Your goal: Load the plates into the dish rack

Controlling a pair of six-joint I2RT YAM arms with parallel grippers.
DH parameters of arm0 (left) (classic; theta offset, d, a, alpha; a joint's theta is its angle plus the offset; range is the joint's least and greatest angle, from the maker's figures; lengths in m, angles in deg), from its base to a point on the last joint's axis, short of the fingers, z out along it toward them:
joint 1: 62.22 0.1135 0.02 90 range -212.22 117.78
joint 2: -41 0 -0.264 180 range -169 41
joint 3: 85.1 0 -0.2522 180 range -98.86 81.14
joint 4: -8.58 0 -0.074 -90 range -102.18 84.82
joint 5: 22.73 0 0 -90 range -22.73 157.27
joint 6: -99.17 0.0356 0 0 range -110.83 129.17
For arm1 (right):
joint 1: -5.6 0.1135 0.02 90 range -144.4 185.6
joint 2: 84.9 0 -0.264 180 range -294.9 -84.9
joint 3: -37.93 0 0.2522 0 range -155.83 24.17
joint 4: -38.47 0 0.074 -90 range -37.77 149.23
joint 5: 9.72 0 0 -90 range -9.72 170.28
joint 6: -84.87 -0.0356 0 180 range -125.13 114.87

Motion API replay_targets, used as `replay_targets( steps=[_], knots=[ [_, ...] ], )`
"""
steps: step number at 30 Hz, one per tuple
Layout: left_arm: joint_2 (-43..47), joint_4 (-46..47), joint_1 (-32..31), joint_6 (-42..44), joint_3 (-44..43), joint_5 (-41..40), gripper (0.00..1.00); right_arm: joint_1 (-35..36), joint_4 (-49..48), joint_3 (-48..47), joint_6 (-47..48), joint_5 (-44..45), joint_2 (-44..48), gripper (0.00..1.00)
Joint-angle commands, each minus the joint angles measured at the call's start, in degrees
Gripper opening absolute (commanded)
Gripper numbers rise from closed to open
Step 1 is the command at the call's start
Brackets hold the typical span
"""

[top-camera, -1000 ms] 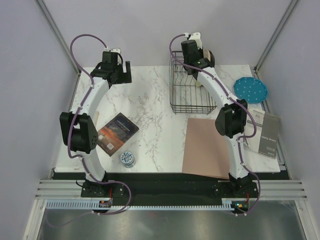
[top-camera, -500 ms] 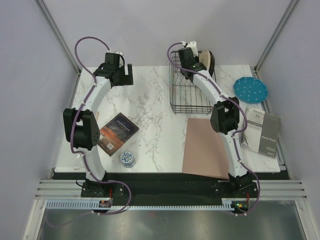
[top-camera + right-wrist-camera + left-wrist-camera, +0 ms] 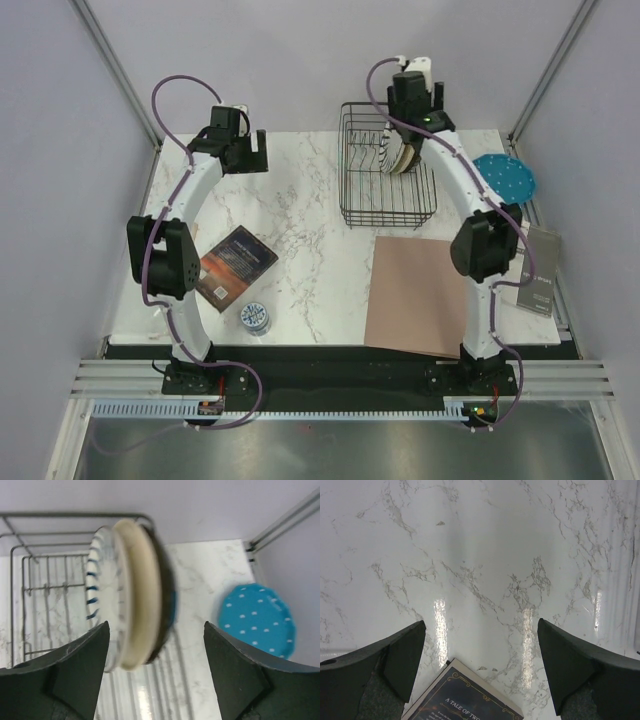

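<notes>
The black wire dish rack (image 3: 372, 200) stands at the back of the marble table. Three plates stand on edge in it, close together: a white one with dark stripes (image 3: 102, 595), a cream one (image 3: 142, 587) and a dark-edged one (image 3: 167, 605) behind it. They show as a stack (image 3: 401, 155) in the top view. My right gripper (image 3: 156, 677) hovers open just above them, touching none. A teal dotted plate (image 3: 257, 620) lies flat on the table right of the rack (image 3: 505, 178). My left gripper (image 3: 258, 152) hangs open and empty at the back left.
A dark book (image 3: 465, 700) lies under the left gripper, at the front left (image 3: 235, 262). A small patterned cup (image 3: 255, 317) stands near the front edge. A brown mat (image 3: 415, 295) and a grey booklet (image 3: 535, 270) lie front right. Frame posts flank the table.
The right gripper opened and let go of the white striped plate, which now stands in the rack with the others. The gripper rose and shifted right. The left arm barely moved.
</notes>
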Motion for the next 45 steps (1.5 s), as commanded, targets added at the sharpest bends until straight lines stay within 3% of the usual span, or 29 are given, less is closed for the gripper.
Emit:
replay_targets(
  steps=[1, 3, 6, 7, 8, 11, 15, 30, 45],
  knots=[
    [-0.9, -1.0, 0.1, 3.2, -2.5, 4.8, 1.0, -7.2, -0.4, 5.6, 7.3, -1.9, 10.9, 0.82],
    [-1.0, -1.1, 0.7, 4.1, -1.9, 9.1, 1.0, -11.5, 2.1, 8.7, 10.2, -5.1, 12.1, 0.74],
    [-2.8, -2.8, 2.2, 2.8, -2.3, 17.7, 1.0, -18.8, 3.3, 13.8, 11.3, -11.0, 14.5, 0.69],
    [-3.4, -3.4, 2.3, 2.8, -2.6, 20.2, 1.0, -21.7, 3.8, 15.9, 12.3, -15.0, 15.1, 0.68],
    [-4.2, -3.6, 2.3, 2.8, -2.6, 23.3, 1.0, -23.8, 4.2, 16.9, 15.3, -24.5, 15.5, 0.63],
    [-4.1, -3.5, 2.2, 3.3, -2.4, 25.1, 1.0, -28.9, 6.7, 20.7, 23.8, -40.2, 15.7, 0.54],
    [-3.2, -3.7, 2.3, 6.1, -2.4, 22.4, 1.0, -30.5, 8.5, 26.6, 38.7, -44.9, 15.5, 0.51],
    [-3.8, -5.6, 2.3, 9.8, -1.3, 15.6, 1.0, -30.7, 6.4, 25.3, 46.9, -46.3, 4.7, 0.44],
    [-6.2, -5.7, 2.3, 13.1, -1.7, 11.0, 1.0, -30.7, 1.3, 23.7, 46.3, -44.8, -2.9, 0.43]
  ],
)
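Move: The right hand, just clear of the rack, has the blue dotted plate about 26 cm to its right, 2 cm back and some 25 cm below. The striped plate stands about 5 cm left, 4 cm ahead and 15 cm down; the dark-rimmed plate is 2 cm right, 4 cm ahead at that height. The rack's middle lies 5 cm left, 1 cm ahead, 20 cm below. From the left hand, the blue plate is roughly 70 cm right, 6 cm ahead, 16 cm below. Rightward and first up by some 6 cm, then steeply down with a slight drift back, the right hand swings away from the racked plates towards the near left rim of the blue plate, ending some 20 cm lower. Its fingers tip downward, turn counter-clockwise and close to about half open. The empty left hand sinks about 4 cm, turning slightly clockwise. ##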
